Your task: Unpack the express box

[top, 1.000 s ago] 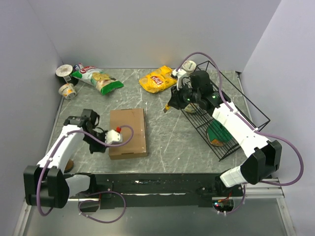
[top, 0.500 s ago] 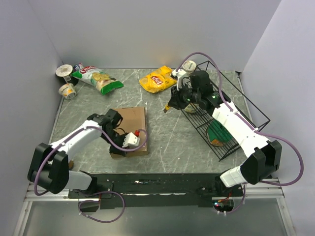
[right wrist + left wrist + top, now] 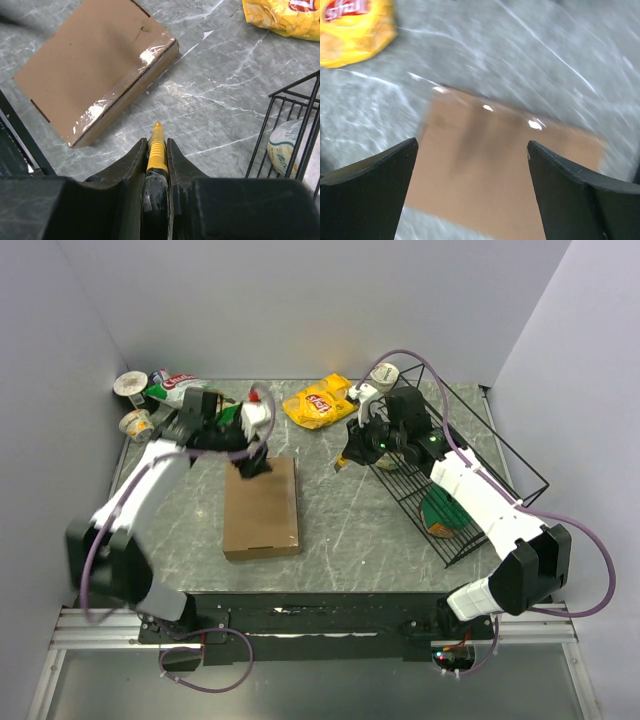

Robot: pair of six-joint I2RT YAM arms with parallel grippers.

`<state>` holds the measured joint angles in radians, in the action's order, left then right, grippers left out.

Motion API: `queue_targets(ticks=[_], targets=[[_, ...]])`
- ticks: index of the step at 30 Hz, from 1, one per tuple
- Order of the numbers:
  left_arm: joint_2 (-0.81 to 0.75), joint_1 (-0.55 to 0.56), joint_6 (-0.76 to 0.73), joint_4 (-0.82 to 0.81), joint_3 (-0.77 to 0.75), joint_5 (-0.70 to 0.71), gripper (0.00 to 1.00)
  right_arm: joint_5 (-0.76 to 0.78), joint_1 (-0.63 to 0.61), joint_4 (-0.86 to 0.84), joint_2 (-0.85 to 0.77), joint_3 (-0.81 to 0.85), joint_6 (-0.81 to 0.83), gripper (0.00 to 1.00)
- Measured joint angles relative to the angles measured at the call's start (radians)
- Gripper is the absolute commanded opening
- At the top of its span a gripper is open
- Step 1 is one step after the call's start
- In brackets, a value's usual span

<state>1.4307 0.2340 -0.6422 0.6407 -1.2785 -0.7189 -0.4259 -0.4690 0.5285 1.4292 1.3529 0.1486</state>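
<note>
The express box [image 3: 262, 510] lies flat and closed in the middle of the table, a plain brown cardboard mailer. My left gripper [image 3: 250, 462] hovers over its far end, open. Between the spread fingers [image 3: 380, 190] of that gripper [image 3: 472, 142], the left wrist view shows only the box lid [image 3: 510, 170], blurred. My right gripper [image 3: 352, 452] hangs to the right of the box, shut on a yellow and black cutter [image 3: 157, 150] whose tip points down at the table. From the right wrist, the gripper [image 3: 157, 141] is apart from the box [image 3: 90, 70].
A yellow chip bag [image 3: 318, 403] lies at the back. A green chip bag [image 3: 195, 395] and two cups [image 3: 134, 405] sit at the back left. A black wire basket [image 3: 470, 480] on the right holds a green packet [image 3: 440, 510]. One more cup [image 3: 385, 373] stands behind the right gripper.
My left arm swung from the box's near left side to its far end, and its gripper went from shut to open. The right arm and cutter stayed still.
</note>
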Motion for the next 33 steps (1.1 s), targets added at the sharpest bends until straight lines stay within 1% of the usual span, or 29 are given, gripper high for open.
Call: queue_targets(ticks=[3, 6, 9, 12, 15, 17, 19, 22, 24, 26, 28, 30, 33], targets=[[0.227, -0.035, 0.096, -0.072, -0.153, -0.019, 0.96, 0.01, 0.0, -0.003, -0.004, -0.007, 0.011, 0.0], [0.376, -0.074, 0.18, -0.143, -0.214, -0.039, 0.96, 0.019, 0.0, -0.005, -0.018, -0.033, 0.022, 0.0], [0.456, -0.108, 0.231, -0.183, -0.215, -0.057, 0.96, 0.022, 0.0, -0.002, -0.039, -0.062, 0.033, 0.0], [0.499, -0.119, 0.236, -0.161, -0.246, -0.079, 0.97, -0.014, 0.002, 0.001, -0.053, -0.079, 0.064, 0.0], [0.525, -0.125, 0.212, -0.124, -0.293, -0.107, 0.98, -0.084, 0.001, 0.024, -0.058, -0.086, 0.121, 0.0], [0.524, -0.133, 0.206, -0.109, -0.293, -0.12, 0.98, -0.148, 0.0, 0.047, -0.047, -0.084, 0.183, 0.0], [0.523, -0.145, 0.213, -0.119, -0.283, -0.123, 0.99, -0.228, 0.0, 0.103, -0.015, -0.063, 0.276, 0.0], [0.521, -0.169, 0.224, -0.131, -0.259, -0.122, 0.99, -0.341, -0.006, 0.241, 0.096, 0.047, 0.41, 0.0], [0.521, -0.183, 0.235, -0.137, -0.251, -0.122, 0.97, -0.398, -0.025, 0.328, 0.185, 0.14, 0.505, 0.0], [0.515, -0.188, 0.249, -0.163, -0.234, -0.122, 0.96, -0.435, -0.063, 0.393, 0.243, 0.186, 0.575, 0.0], [0.501, -0.188, 0.273, -0.201, -0.198, -0.123, 0.95, -0.46, -0.115, 0.436, 0.275, 0.188, 0.616, 0.0], [0.48, -0.187, 0.309, -0.252, -0.144, -0.124, 0.95, -0.471, -0.182, 0.461, 0.298, 0.169, 0.644, 0.0], [0.454, -0.185, 0.368, -0.317, -0.074, -0.125, 0.95, -0.476, -0.268, 0.441, 0.303, 0.108, 0.655, 0.0]])
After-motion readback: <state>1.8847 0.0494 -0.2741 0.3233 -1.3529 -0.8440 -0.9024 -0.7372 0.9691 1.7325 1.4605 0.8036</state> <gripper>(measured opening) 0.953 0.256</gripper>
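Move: The express box lies almost under the open left hand, its middle about 3 cm back, 3 cm to the right and 18 cm below. From the right hand, which holds the yellow cutter, the box's middle is roughly 23 cm left, 3 cm back and 21 cm down. The yellow chips bag lies about 27 cm ahead and 7 cm left of the right hand; the wire rack's middle is some 23 cm right and 6 cm ahead. The box's near right corner is what the cutter goes to: the right hand, keeping its grip, starts slowly, then swings back about 15 cm, left and down some 9 cm each, turning roughly 55 degrees counter-clockwise. Meanwhile the left hand, fingers still wide open, goes forward about 10 cm and down as much to the box's far edge, tipping steeper; any touch there can't be made out. ##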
